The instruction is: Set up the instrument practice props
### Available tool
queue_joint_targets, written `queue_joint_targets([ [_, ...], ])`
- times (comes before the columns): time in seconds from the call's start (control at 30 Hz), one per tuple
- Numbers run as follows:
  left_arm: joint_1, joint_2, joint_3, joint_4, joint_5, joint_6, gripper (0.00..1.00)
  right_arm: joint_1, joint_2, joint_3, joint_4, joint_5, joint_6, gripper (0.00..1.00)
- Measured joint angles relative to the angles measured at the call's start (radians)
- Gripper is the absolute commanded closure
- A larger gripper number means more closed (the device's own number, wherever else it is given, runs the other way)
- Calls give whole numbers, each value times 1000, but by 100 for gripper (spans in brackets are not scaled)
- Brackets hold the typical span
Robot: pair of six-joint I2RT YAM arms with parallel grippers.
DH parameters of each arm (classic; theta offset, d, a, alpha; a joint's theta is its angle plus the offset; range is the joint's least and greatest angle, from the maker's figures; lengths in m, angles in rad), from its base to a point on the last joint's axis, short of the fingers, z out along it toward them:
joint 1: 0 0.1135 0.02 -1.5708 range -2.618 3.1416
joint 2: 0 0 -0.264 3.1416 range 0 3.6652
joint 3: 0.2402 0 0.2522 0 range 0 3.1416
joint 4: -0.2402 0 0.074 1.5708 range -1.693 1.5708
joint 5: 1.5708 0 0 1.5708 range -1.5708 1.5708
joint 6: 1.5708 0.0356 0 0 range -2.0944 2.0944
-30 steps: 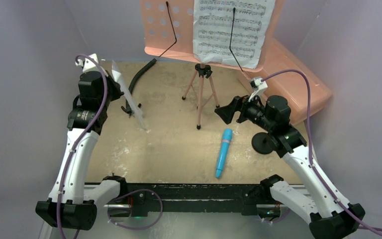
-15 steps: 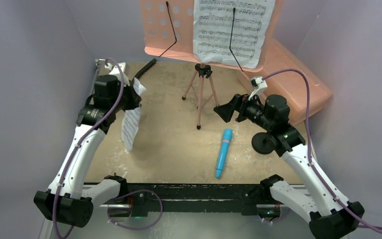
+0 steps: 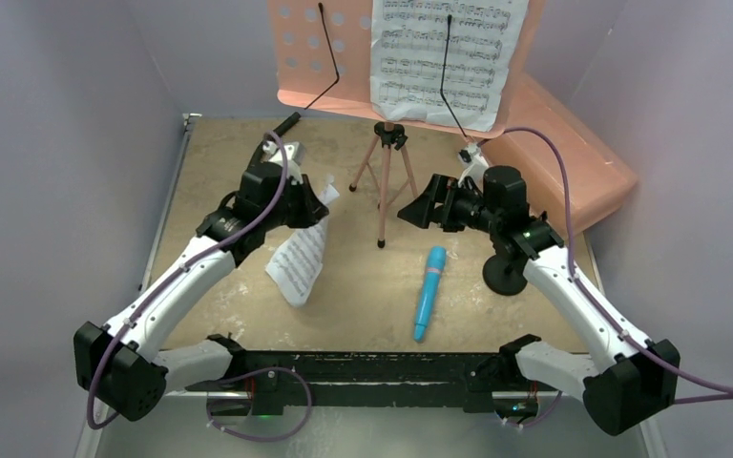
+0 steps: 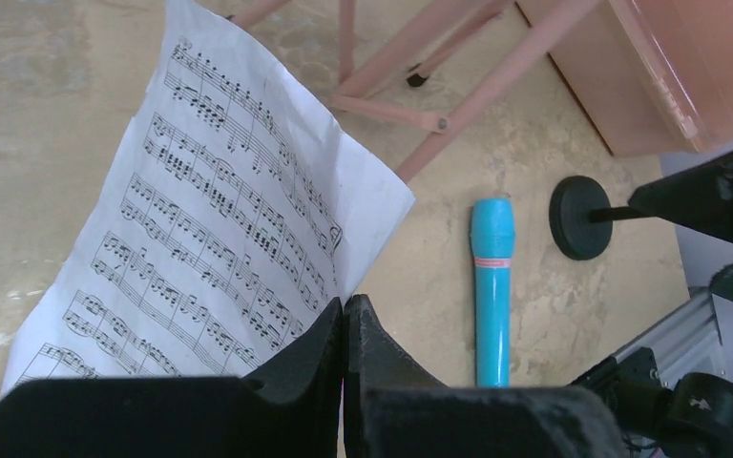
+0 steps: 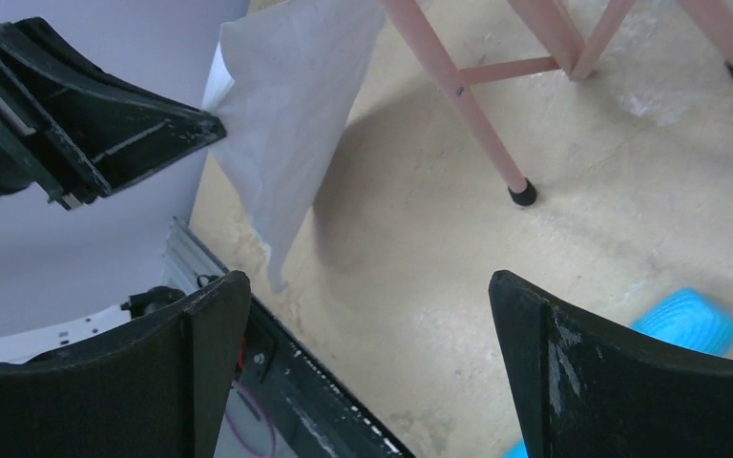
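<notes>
My left gripper [image 3: 323, 198] is shut on the corner of a white sheet-music page [image 3: 301, 262], which hangs in the air left of the tripod legs [image 3: 382, 181]. In the left wrist view the jaws [image 4: 345, 310] pinch the page [image 4: 219, 219] at its edge. The pink music stand [image 3: 305, 57] holds another page [image 3: 439, 57] under a wire clip. A blue microphone [image 3: 429, 291] lies flat on the table beside the black round-base mic stand [image 3: 506, 275]. My right gripper [image 3: 420, 208] stands open and holds nothing [image 5: 363, 281], right of the tripod and facing the hanging page [image 5: 286, 124].
A large translucent pink box [image 3: 563, 162] lies at the back right, behind the right arm. The end of a curved black hose [image 3: 286, 122] shows at the back left. Purple walls close in both sides. A black rail [image 3: 363, 367] runs along the near edge.
The left arm has swung right from the left wall toward the tripod, carrying the page with it. The right gripper has shifted slightly left and back, still open.
</notes>
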Motion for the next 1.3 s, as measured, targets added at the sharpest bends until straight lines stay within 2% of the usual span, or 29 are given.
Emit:
queue_joint_targets([
  [0.47, -344, 152, 48, 44, -132, -11, 100, 0, 108, 51, -20, -133, 102, 4],
  [0.67, -477, 227, 132, 41, -213, -1, 100, 0, 140, 54, -22, -190, 122, 9],
  [0.87, -550, 263, 175, 39, -275, 18, 100, 0, 200, 66, -59, -205, 122, 16],
  [1.3, -586, 301, 225, 21, -328, 48, 100, 0, 274, 93, -75, -309, 109, 90],
])
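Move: The left hand already pinches the music sheet, which hangs with its middle about 6 cm back from that hand, 2 cm left and 9 below. The open right gripper is some 21 cm to the left hand's right, 2 back and 4 higher. From the right hand the sheet's middle lies about 24 cm left, 5 back and 13 below; the stand's tripod 9 ahead, 5 left, 15 below; the blue microphone 11 back, 4 right, 25 below. The right fingers, wide open at first, close most of the way around the sheet's upper edge, right beside the left fingertips that still pinch it. To bring it there the left hand sweeps about 16 cm right and 7 back, swinging clockwise some 20 degrees, while the right hand sinks about 5 cm and eases left as far, its fingers tipping down, towards the sheet. ##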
